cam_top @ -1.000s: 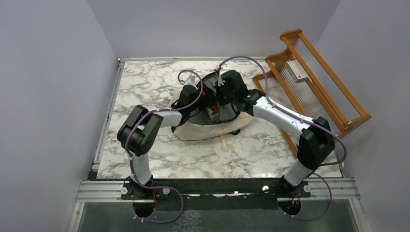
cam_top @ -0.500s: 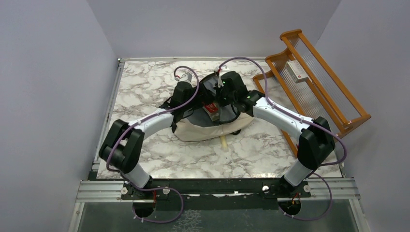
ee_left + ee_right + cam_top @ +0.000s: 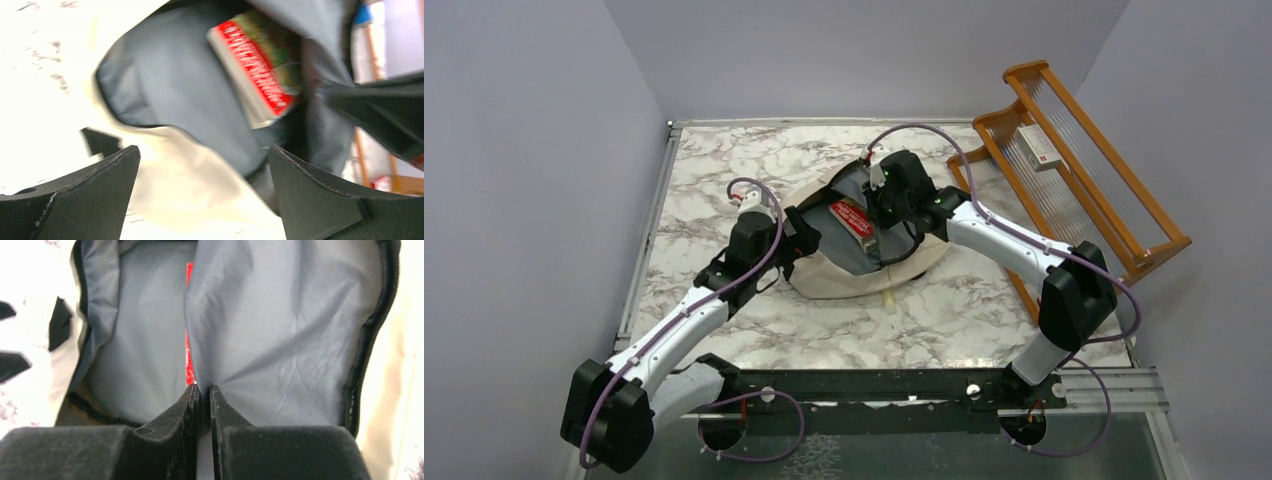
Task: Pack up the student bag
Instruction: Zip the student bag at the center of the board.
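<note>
The student bag (image 3: pixel 849 278), cream with grey lining, lies open in the middle of the table. A red book (image 3: pixel 850 216) lies inside it on the lining, and it also shows in the left wrist view as the red book (image 3: pixel 255 70). My left gripper (image 3: pixel 802 240) hovers at the bag's left rim, open wide. The cream fabric (image 3: pixel 200 175), the grey lining and the red book show below my left gripper (image 3: pixel 204 150), and its fingers hold nothing. My right gripper (image 3: pixel 877 214) is at the bag's far right side. In its wrist view the right gripper (image 3: pixel 204 386) is nearly closed on a fold of the grey lining (image 3: pixel 280 315).
A wooden rack (image 3: pixel 1114 225) stands at the right edge of the table, with a white and red box (image 3: pixel 1036 146) on it. A pale stick-like object (image 3: pixel 890 298) pokes out under the bag's near side. A black strap end (image 3: pixel 100 141) lies by the left fingers.
My left arm has drawn back left and toward the near edge, out of the bag, and its gripper has opened wide. The red book now lies uncovered inside. The right gripper stays at the lining.
</note>
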Tool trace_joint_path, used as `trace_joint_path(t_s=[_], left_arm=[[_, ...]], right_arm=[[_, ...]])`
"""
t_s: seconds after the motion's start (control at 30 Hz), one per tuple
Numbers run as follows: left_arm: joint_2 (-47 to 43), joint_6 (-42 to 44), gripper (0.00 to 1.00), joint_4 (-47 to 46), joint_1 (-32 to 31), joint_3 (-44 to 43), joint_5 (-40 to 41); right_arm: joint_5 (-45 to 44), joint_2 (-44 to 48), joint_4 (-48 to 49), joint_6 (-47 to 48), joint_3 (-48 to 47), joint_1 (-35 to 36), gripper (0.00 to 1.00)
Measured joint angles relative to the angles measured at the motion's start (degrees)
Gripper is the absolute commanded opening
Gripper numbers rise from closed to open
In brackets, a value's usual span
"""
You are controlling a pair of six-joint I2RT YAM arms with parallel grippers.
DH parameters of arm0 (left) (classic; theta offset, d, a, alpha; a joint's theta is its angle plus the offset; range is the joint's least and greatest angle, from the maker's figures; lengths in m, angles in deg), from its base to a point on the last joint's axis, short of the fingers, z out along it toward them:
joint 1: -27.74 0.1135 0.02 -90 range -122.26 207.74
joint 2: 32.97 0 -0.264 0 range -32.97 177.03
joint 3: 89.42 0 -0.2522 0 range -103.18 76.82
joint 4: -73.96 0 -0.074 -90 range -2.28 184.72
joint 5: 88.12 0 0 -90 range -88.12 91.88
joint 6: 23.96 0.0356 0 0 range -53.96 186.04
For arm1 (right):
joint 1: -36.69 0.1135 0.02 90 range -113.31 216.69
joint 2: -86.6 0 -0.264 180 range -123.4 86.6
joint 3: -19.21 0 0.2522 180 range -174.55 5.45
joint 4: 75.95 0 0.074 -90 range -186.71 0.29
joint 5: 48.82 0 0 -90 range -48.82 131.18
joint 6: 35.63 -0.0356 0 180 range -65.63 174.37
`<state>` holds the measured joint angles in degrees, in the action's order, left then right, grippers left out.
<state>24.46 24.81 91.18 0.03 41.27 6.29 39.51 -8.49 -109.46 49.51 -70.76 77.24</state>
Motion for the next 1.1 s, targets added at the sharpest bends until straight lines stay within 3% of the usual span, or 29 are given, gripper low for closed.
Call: trace_joint_path(t_s=[0.23, 0.43, 0.77, 0.93, 1.1], left_arm=[[5.4, 4.5, 0.99, 3.7, 8.3, 1.3, 0.2], [13.3, 10.1, 0.96, 3.8, 11.3, -2.8, -0.2], [21.3, 13.3, 0.66, 0.4, 11.7, -5.3, -2.8], [24.5, 13.9, 0.45, -0.6, 12.0, -6.4, -2.9], [26.0, 14.1, 0.32, -1.1, 12.5, -8.1, -3.2]], right_arm=[[7.5, -0.4, -4.8, 1.8, -0.2, 0.0, 0.40], [11.4, 0.4, -7.4, 1.9, -0.2, 0.2, 0.48], [5.6, 10.3, -7.2, -0.3, 1.9, 0.3, 0.51], [0.8, 11.5, -7.1, -2.0, 3.5, 0.2, 0.50], [-2.4, 11.5, -7.4, -3.9, 4.4, -0.8, 0.50]])
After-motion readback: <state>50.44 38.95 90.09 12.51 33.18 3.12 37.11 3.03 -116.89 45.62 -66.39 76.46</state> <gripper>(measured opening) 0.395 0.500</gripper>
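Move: The bag's left rim, which my left hand is going for, lies some 6 cm ahead, 6 cm to the left and 10 cm below; the black tab is 5 cm left, 1 cm ahead and 13 cm down. The red book lies 9 cm ahead of that hand, 9 cm right and 12 cm down. My right fingers still have the grey lining flap between them; from them the zip's near-right corner is about 3 cm back, 9 cm right and 12 cm below. I swing my wide-open left hand down and left off the bag's mouth, then forward and farther down, some 9 cm lower in all, rolling and tipping down about 15 degrees each, and narrow the fingers to under half around the left rim. My right hand opens to about half and lets go of the lining, drawing back about 4 cm and slightly down, then rising clear and moving right above the zip. ##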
